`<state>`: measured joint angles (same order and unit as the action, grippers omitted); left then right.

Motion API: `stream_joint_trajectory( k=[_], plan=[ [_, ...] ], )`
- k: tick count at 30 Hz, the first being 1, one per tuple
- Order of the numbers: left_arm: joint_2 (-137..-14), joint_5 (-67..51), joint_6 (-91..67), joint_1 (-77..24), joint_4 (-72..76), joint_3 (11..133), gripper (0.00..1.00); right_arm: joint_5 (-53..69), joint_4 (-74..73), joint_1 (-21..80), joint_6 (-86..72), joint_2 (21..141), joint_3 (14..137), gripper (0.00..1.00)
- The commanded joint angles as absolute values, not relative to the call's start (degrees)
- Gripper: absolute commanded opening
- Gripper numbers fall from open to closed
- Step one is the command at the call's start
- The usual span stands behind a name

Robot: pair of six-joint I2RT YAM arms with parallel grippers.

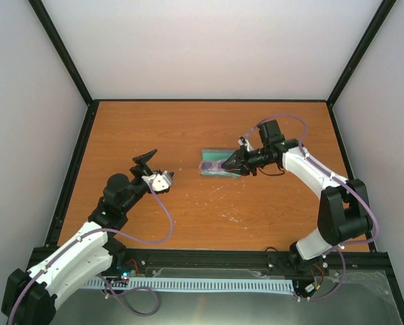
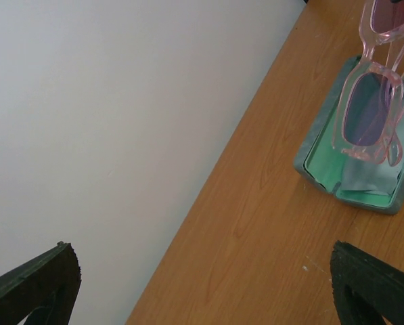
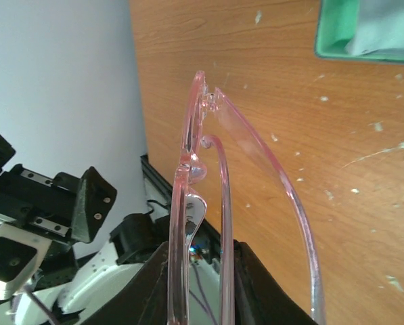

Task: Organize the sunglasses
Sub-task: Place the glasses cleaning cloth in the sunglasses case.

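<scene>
The sunglasses (image 3: 188, 176), a translucent pink pair with purple lenses (image 2: 367, 108), are held in my right gripper (image 3: 202, 277), which is shut on the frame. They hang just over the open grey-blue case (image 2: 317, 159) with its green lining, near the table's middle (image 1: 218, 169). A pale blue cloth (image 2: 367, 176) lies inside the case under the sunglasses. My left gripper (image 1: 154, 169) stands wide open and holds nothing, to the left of the case and apart from it; its dark fingertips (image 2: 36, 284) frame bare table.
The wooden table (image 1: 188, 128) is flecked with white marks near the case. Pale walls and a black frame close it in on three sides. The left arm's gripper (image 3: 53, 203) shows beyond the sunglasses in the right wrist view.
</scene>
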<state>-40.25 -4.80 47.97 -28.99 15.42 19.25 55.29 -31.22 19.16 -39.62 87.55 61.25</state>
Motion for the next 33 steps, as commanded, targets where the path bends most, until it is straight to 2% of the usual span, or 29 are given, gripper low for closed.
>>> stream_joint_trajectory(
  k=[1,6,12,24,33],
  plan=[
    [-41.5,-3.3,45.2,-29.2,15.3,20.9,1.00,51.9,-41.9,17.4,-26.9,90.9,66.1,0.20],
    [-42.6,-2.2,44.7,-29.2,15.5,20.8,1.00,47.6,-47.2,16.9,-18.8,96.1,71.2,0.20],
    [-44.1,-1.1,44.0,-29.2,15.9,20.8,1.00,46.4,-47.6,17.0,-16.1,101.1,74.1,0.20],
    [-46.4,-0.8,42.9,-29.2,17.1,20.9,1.00,47.3,-32.0,17.0,-22.9,101.4,68.1,0.20],
    [-48.0,-1.7,42.8,-29.2,18.2,21.1,1.00,48.1,-27.8,16.9,-22.5,103.0,66.0,0.20]
  ],
)
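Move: The right hand still holds the sunglasses out to its left. The open sunglasses case they are going to has its middle about 7 cm ahead of this hand, 1 cm to its left and 12 cm below; the cleaning cloth lies in the case's near half, roughly 5 cm ahead, in line sideways and also 12 cm down. From the empty left hand the case is some 8 cm ahead, 18 cm to the right and 17 cm below. The right hand keeps its grip on one end of the sunglasses and lowers them about 8 cm towards the case's near half and the cloth in it, easing forward some 5 cm and slightly right as it sinks, while its left-pointing fingers tip roughly 10 degrees farther down. The left hand, empty and wide open beside the case, sinks about 3.5 cm and creeps a little forward, tipping slightly downward without touching anything. ##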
